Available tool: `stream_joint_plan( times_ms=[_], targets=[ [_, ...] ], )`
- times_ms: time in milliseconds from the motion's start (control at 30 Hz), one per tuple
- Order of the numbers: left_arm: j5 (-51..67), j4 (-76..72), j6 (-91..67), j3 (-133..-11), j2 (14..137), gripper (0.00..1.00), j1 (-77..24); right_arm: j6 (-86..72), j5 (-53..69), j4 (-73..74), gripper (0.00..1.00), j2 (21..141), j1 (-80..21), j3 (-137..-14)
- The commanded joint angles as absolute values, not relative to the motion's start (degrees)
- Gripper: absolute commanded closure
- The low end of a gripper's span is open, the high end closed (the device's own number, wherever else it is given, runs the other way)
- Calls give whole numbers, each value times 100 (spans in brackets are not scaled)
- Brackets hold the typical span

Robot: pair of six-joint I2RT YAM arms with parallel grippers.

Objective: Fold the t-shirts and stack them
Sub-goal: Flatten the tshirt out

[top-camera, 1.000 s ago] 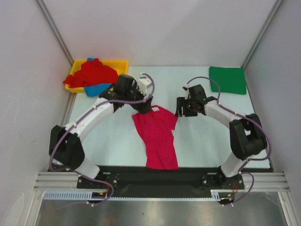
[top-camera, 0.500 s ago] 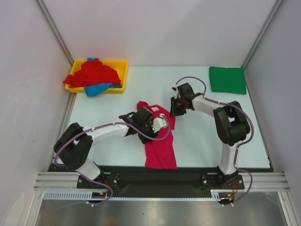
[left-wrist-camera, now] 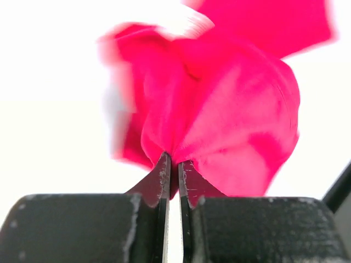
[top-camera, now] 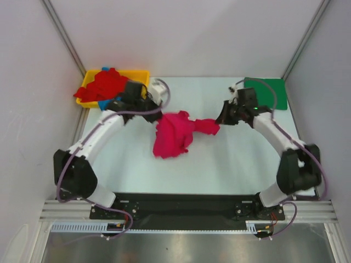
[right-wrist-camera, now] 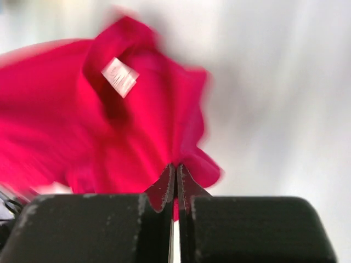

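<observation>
A magenta-pink t-shirt point(top-camera: 174, 134) hangs bunched and lifted between my two grippers above the middle of the table. My left gripper point(top-camera: 155, 116) is shut on its left edge, and the cloth point(left-wrist-camera: 219, 120) billows out just beyond the pinching fingertips. My right gripper point(top-camera: 220, 121) is shut on the right end of the shirt, where a white label point(right-wrist-camera: 119, 75) shows on the cloth point(right-wrist-camera: 82, 131). A green t-shirt point(top-camera: 266, 92) lies folded flat at the back right. Red t-shirts point(top-camera: 107, 85) and a blue one point(top-camera: 102, 104) are heaped at the back left.
A yellow tray point(top-camera: 143, 74) at the back left corner holds the red and blue heap, which spills over its front edge. White walls with metal posts close in the table on three sides. The arms' black base rail point(top-camera: 186, 205) runs along the near edge.
Both grippers have closed on the pink shirt and lifted it off the table. The left arm swung back toward the tray, the right toward the green shirt, pulling the shirt into a raised bunch.
</observation>
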State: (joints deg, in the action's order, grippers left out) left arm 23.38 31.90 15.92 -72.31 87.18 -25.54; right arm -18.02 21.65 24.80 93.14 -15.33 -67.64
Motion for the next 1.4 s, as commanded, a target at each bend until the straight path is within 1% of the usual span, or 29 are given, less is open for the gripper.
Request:
stream_joint_plan(
  times_ms=[0, 67, 100, 233, 267, 333, 367, 400, 433, 500, 567, 633, 700, 733, 767, 833, 867, 933, 967, 1000, 1033, 1067, 1133, 1200, 1233, 1267, 1333, 1367],
  targets=[
    [3532, 4006, 1265, -8576, 8104, 93, -1689, -1320, 2285, 3171, 100, 7772, -1344, -7153],
    [3708, 4540, 1353, -9059, 8121, 93, -1372, -943, 2268, 3496, 100, 7393, -1485, -7460],
    [3970, 4735, 1458, -9540, 8130, 93, -1293, -862, 2268, 3803, 100, 7131, -1668, -7810],
    [4920, 5632, 1503, -10764, 8218, 93, -634, -756, 2347, 4139, 100, 6750, -2389, -8752],
    [5061, 5686, 1433, -11210, 8235, 93, -485, -747, 2381, 4166, 100, 6706, -2530, -8893],
    [5325, 5713, 1214, -11573, 8253, 92, -29, -791, 2583, 4070, 100, 6540, -2846, -9174],
    [5335, 5635, 1013, -11888, 8270, 92, 365, -956, 2723, 3878, 100, 6435, -2935, -9211],
    [5361, 5538, 880, -12031, 8305, 92, 369, -1071, 2725, 3763, 100, 6434, -2936, -9220],
    [5405, 5241, 696, -12145, 8358, 92, 656, -1194, 2933, 3631, 100, 6338, -2962, -9202],
    [5222, 4836, 231, -12347, 8463, 92, 843, -1353, 3041, 3350, 100, 6276, -2971, -9167],
    [4722, 4247, 106, -12349, 8718, 92, 774, -1397, 2884, 3252, 100, 6240, -2962, -8984],
    [4335, 3721, 44, -12261, 9094, 92, 467, -1546, 2594, 3156, 100, 6275, -2779, -8711],
    [3658, 3395, 96, -12129, 9438, 90, 47, -1800, 2471, 2937, 100, 6319, -2471, -8158],
    [3474, 3306, 114, -12129, 9866, 89, -200, -2141, 2513, 2805, 100, 6328, -2296, -7965],
    [3350, 3235, 140, -12259, 10114, 88, -324, -2301, 2531, 2543, 100, 6346, -1937, -7728],
    [2824, 3260, 132, -12602, 10702, 86, -597, -2565, 2347, 2356, 100, 6346, -1697, -7148],
    [2482, 3269, 228, -12891, 11210, 83, -667, -2706, 2225, 2208, 100, 6346, -1592, -6850],
    [1875, 3226, 447, -12938, 11609, 74, -957, -2786, 1882, 2066, 100, 6363, -1556, -6523],
    [1698, 3234, 718, -12894, 11915, 55, -1062, -2821, 1803, 1944, 100, 6398, -1564, -6391],
    [1470, 3287, 808, -12902, 12057, 44, -1229, -2847, 1663, 1925, 100, 6494, -1564, -6120],
    [1468, 3479, 861, -12928, 12163, 27, -1291, -2882, 1600, 1925, 100, 6556, -1556, -6013],
    [1572, 3611, 957, -12946, 12242, 21, -1335, -2918, 1521, 1960, 100, 6600, -1530, -5899],
    [1896, 4005, 1054, -12885, 12147, 13, -1476, -3006, 1433, 1951, 100, 6671, -1433, -5618],
    [1934, 4157, 1282, -12395, 11849, 12, -1660, -2997, 1363, 1925, 100, 6671, -1415, -5468],
    [1942, 4157, 1422, -12079, 11326, 12, -1731, -2971, 1319, 1968, 100, 6653, -1406, -5371],
    [1968, 4114, 1754, -11267, 11042, 12, -1801, -2953, 1284, 1995, 100, 6645, -1389, -5344],
    [2056, 4017, 2107, -10332, 10052, 14, -2012, -2909, 1222, 2021, 100, 6583, -1328, -5239],
    [2074, 4043, 2527, -9422, 9724, 15, -2091, -2883, 1196, 2048, 100, 6548, -1310, -5134]
  ],
)
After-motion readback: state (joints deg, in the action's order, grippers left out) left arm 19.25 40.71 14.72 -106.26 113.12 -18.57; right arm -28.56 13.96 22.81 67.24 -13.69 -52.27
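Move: The t-shirt already hangs between both shut grippers, its bunched middle about 4 cm back and 8 cm right of the left gripper and 8 cm lower. The open table spot for it is level ahead-wise with that gripper, about 6 cm right and 14 cm down; the yellow box stands some 19 cm ahead and 18 cm left. From the right gripper, that spot is 18 cm left, 3 cm back, the green cloth 18 cm ahead and 20 cm right. Swing both shut grippers up some 30 cm with the t-shirt, the left one also drifting left and the right one back, tipping its fingers upward. Then cast both forward and down towards the table, the left reaching well out, opening to let go low over the far side and drawing back about 10 cm. Lower the right slightly rightward, keeping its pinch. ##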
